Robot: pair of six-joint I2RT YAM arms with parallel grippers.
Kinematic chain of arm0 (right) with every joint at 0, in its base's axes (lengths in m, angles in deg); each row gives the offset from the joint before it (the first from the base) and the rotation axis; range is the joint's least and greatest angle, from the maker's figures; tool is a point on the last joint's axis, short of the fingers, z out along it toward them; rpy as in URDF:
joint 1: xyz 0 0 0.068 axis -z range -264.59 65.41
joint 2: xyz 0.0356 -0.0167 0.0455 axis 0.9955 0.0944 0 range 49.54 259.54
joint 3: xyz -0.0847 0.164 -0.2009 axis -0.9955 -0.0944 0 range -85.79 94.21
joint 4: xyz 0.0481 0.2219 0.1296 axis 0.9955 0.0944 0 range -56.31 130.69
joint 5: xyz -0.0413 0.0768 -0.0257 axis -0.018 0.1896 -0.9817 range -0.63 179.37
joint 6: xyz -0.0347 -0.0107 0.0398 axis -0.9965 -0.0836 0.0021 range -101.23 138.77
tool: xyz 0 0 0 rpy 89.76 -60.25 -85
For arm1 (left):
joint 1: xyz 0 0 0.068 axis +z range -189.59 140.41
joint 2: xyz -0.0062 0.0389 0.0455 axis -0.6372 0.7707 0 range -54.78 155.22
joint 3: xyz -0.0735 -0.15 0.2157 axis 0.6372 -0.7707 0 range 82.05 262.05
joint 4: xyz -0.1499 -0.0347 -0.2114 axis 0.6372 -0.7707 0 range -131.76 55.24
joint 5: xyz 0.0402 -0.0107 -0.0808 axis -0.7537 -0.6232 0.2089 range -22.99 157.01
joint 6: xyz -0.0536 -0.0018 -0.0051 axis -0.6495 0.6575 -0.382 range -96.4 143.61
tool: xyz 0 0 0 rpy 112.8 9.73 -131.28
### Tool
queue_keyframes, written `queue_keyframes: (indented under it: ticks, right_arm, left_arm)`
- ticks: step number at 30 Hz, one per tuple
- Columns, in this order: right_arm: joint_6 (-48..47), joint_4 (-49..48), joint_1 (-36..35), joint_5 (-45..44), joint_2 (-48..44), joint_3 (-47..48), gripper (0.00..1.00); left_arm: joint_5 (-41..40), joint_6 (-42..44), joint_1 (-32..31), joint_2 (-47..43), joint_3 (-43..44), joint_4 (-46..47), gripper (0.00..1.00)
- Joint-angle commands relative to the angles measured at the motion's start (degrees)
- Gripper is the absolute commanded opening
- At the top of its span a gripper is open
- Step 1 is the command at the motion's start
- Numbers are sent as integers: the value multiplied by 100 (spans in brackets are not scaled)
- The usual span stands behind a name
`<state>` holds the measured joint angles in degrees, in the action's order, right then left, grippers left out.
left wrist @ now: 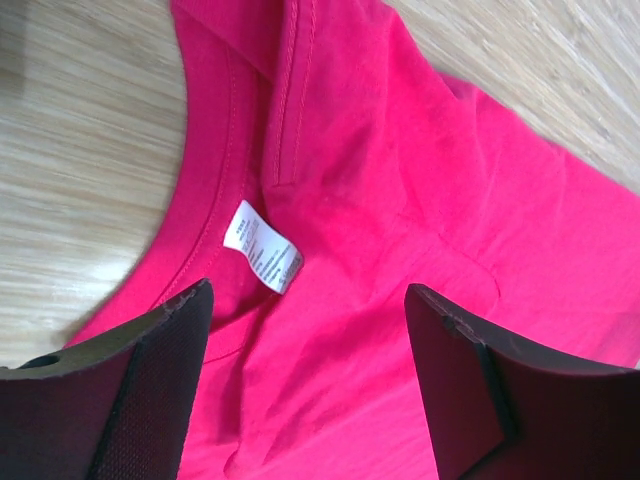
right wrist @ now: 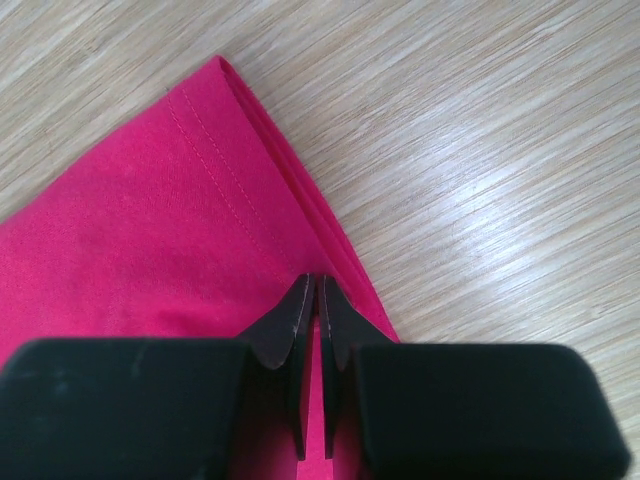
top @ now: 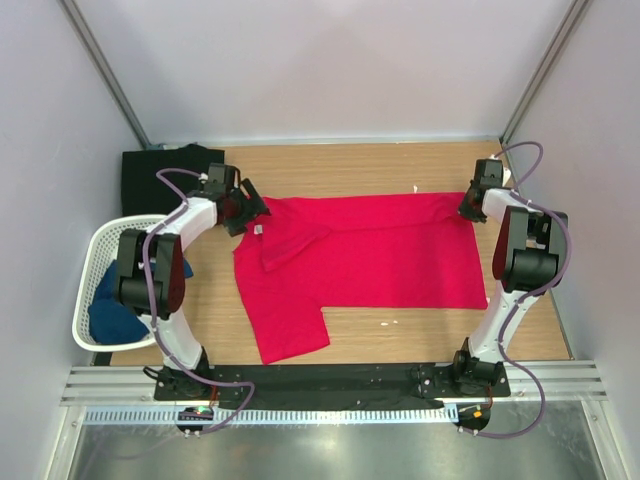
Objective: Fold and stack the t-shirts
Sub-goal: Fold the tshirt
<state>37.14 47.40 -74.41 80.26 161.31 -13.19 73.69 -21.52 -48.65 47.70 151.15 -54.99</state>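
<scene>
The bright red t-shirt [top: 360, 260] lies spread on the wooden table, with one sleeve reaching toward the near edge. Its collar and white neck label [left wrist: 262, 247] sit just ahead of my left gripper [left wrist: 310, 300], which hovers open over the cloth at the shirt's far left end [top: 245, 208]. My right gripper [right wrist: 318, 280] is shut on the hem at the shirt's far right corner [top: 470, 207], and red cloth shows between its pads. A black t-shirt [top: 165, 170] lies folded at the back left. A dark blue t-shirt [top: 115, 305] sits in the basket.
A white mesh basket [top: 95, 250] stands at the left edge beside the left arm. Grey walls close in the table on three sides. Bare wood [top: 420, 330] shows in front of the red shirt, and a metal rail [top: 330, 380] runs along the near edge.
</scene>
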Motion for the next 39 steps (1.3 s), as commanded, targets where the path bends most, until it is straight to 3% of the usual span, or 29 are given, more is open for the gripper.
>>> queue_keyframes:
  ticks: [1, 4, 8, 9, 12, 16, 20, 24, 31, 38, 39]
  right_arm:
    - [-71, -37, -24, -144, -93, 43, 11]
    - [-79, 350, -42, -48, -383, 377, 13]
    - [-228, 711, -313, -74, -910, 1026, 32]
    - [-403, 755, -558, -109, -981, 1124, 38]
    - [-746, 756, -1330, -320, -1166, 1414, 45]
    - [-590, 309, -1973, 39, -1061, 1389, 47]
    - [-343, -26, -2546, 365, -500, 1415, 47]
    - [-308, -211, -2933, 304, 80, 1547, 46]
    - [-202, -141, -3004, 111, 513, 1548, 45]
    - [-167, -159, -3012, -82, 478, 1248, 45]
    - [-167, -176, -3004, -100, 486, 1222, 45]
  left_arm:
    - [0, -67, 45, 88, 191, 476, 76]
    - [-35, -49, 71, 211, 218, 608, 72]
    - [-114, 21, 132, 352, 358, 801, 65]
    - [-131, 47, 150, 404, 393, 827, 64]
    - [-140, 100, 229, 553, 560, 898, 63]
    - [-106, 127, 334, 720, 657, 1073, 58]
    - [0, 135, 405, 879, 754, 1152, 46]
    - [27, 179, 405, 976, 737, 1276, 45]
    - [158, 215, 414, 1239, 859, 1364, 44]
    - [202, 162, 414, 1249, 868, 1390, 14]
    - [202, 162, 414, 1214, 851, 1390, 14]
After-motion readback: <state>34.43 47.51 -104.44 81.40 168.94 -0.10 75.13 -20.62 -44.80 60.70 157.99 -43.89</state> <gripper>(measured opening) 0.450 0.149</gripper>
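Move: The t-shirt's far left corner, with its stitched hem, lies about 7 cm ahead of the left hand, 2 cm to its left and 4 cm below. The white neck label is almost beneath that hand, some 1 cm ahead. The black cloth sits about 10 cm ahead and 24 cm left. From the right hand, on the shirt's right edge, the middle of the folded strip is roughly 4 cm ahead and 26 cm left; the strip's far right corner is 5 cm straight ahead. The shirt's far left corner is what the left hand goes for: it reaches about 7 cm forward past the label and sinks onto the hem, its wide-open fingers closing to pinch it. The right hand comes off the right edge, part-opening, and swings left in a high arc, some 26 cm across, turning about 35 degrees counter-clockwise, to come down low over the middle of the folded strip. ##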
